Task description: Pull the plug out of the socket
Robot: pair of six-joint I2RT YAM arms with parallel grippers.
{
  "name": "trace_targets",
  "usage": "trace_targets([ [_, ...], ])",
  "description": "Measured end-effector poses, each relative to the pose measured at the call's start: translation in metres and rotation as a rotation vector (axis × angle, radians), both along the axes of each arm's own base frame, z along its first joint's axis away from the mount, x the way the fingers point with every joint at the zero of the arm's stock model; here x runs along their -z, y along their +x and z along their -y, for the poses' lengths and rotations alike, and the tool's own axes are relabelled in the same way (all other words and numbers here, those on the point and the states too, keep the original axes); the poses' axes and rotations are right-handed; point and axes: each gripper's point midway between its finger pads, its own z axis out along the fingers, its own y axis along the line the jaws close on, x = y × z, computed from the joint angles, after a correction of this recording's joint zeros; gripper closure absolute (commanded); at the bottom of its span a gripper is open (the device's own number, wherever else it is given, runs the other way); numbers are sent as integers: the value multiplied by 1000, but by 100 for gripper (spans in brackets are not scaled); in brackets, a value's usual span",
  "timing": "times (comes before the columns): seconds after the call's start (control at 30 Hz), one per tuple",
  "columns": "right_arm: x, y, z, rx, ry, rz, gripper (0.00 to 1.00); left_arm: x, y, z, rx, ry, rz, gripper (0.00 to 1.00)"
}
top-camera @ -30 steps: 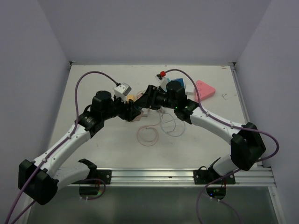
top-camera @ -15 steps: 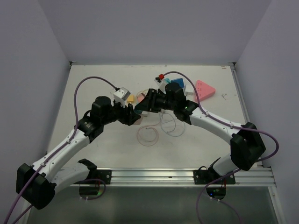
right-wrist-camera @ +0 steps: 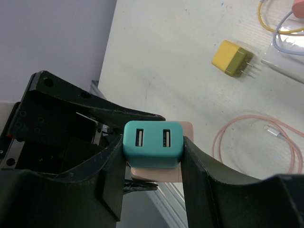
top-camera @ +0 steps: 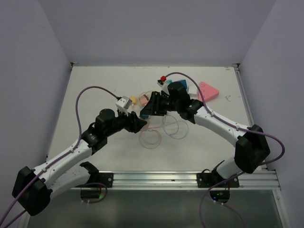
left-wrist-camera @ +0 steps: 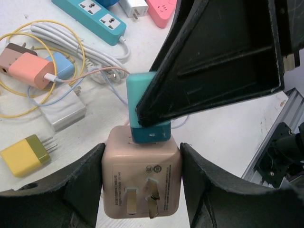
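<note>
A beige cube socket [left-wrist-camera: 141, 178] is clamped between my left gripper's [left-wrist-camera: 141, 176] fingers, its prongs facing the camera. A teal two-port USB plug [left-wrist-camera: 150, 135] is seated in its upper side face. My right gripper [right-wrist-camera: 153, 154] is shut on that teal plug [right-wrist-camera: 153, 144], with the beige socket [right-wrist-camera: 161, 173] just behind it. In the top view my left gripper [top-camera: 136, 123] and right gripper [top-camera: 148, 108] meet above the table's middle. Plug and socket are joined, held off the table.
Below lie a yellow charger [left-wrist-camera: 23, 154], a pink charger [left-wrist-camera: 28, 66], a teal power strip [left-wrist-camera: 90, 16], white and yellow cables, and a pink cable coil [top-camera: 150, 137]. A pink triangular adapter [top-camera: 207, 90] sits at the back right.
My left arm has drawn back toward the near side, and the right gripper has shifted slightly downward. My left gripper stays shut on the joined plug and socket, and the right has just closed on the plug.
</note>
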Motion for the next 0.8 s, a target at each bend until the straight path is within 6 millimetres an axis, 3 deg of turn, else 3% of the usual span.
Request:
trace_targets([
  [0.07,-1,5,4,19,-8,3,100,3,-2,2,-4,-4,-11,100],
  [0.2,-49,91,51,294,16,181,100,59,-38,-3,53,98,-195,100],
  [0.3,-84,135,90,459,41,293,100,82,-51,-12,56,158,-279,100],
  [0.37,-95,145,101,501,36,332,100,85,-53,-14,54,167,-292,100],
  [0.47,-93,147,101,486,-5,346,100,85,-54,-16,44,177,-298,100],
  [0.6,-63,151,86,398,-67,295,100,75,-44,-19,-3,199,-291,100],
  [0.8,48,136,69,276,-234,76,96,57,-7,-23,-116,227,-278,100],
])
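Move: The left hand already holds the beige socket; the teal plug seated in it sits about 3 cm ahead, 2 cm right and 3 cm above that hand. From the right hand, which grips the plug, the socket is some 3 cm back, 2 cm left and 3 cm lower. On the table roughly 20 cm below the right hand, the white charger lies about 14 cm ahead and 2 cm left, the blue charger 24 cm ahead and 2 cm right, the pink cable coil 2 cm back and 1 cm right. Forward, to the right and upward, the right hand swings fast, keeping its pinch on the teal plug and yawing clockwise nearly 30 degrees as it pulls the plug from the beige socket; some 15 cm out it turns and sinks by about as much towards the chargers. The left hand keeps the socket gripped, dips about 8 cm down and 5 cm back with its fingers tipping lower, then comes forward and partly up again. ##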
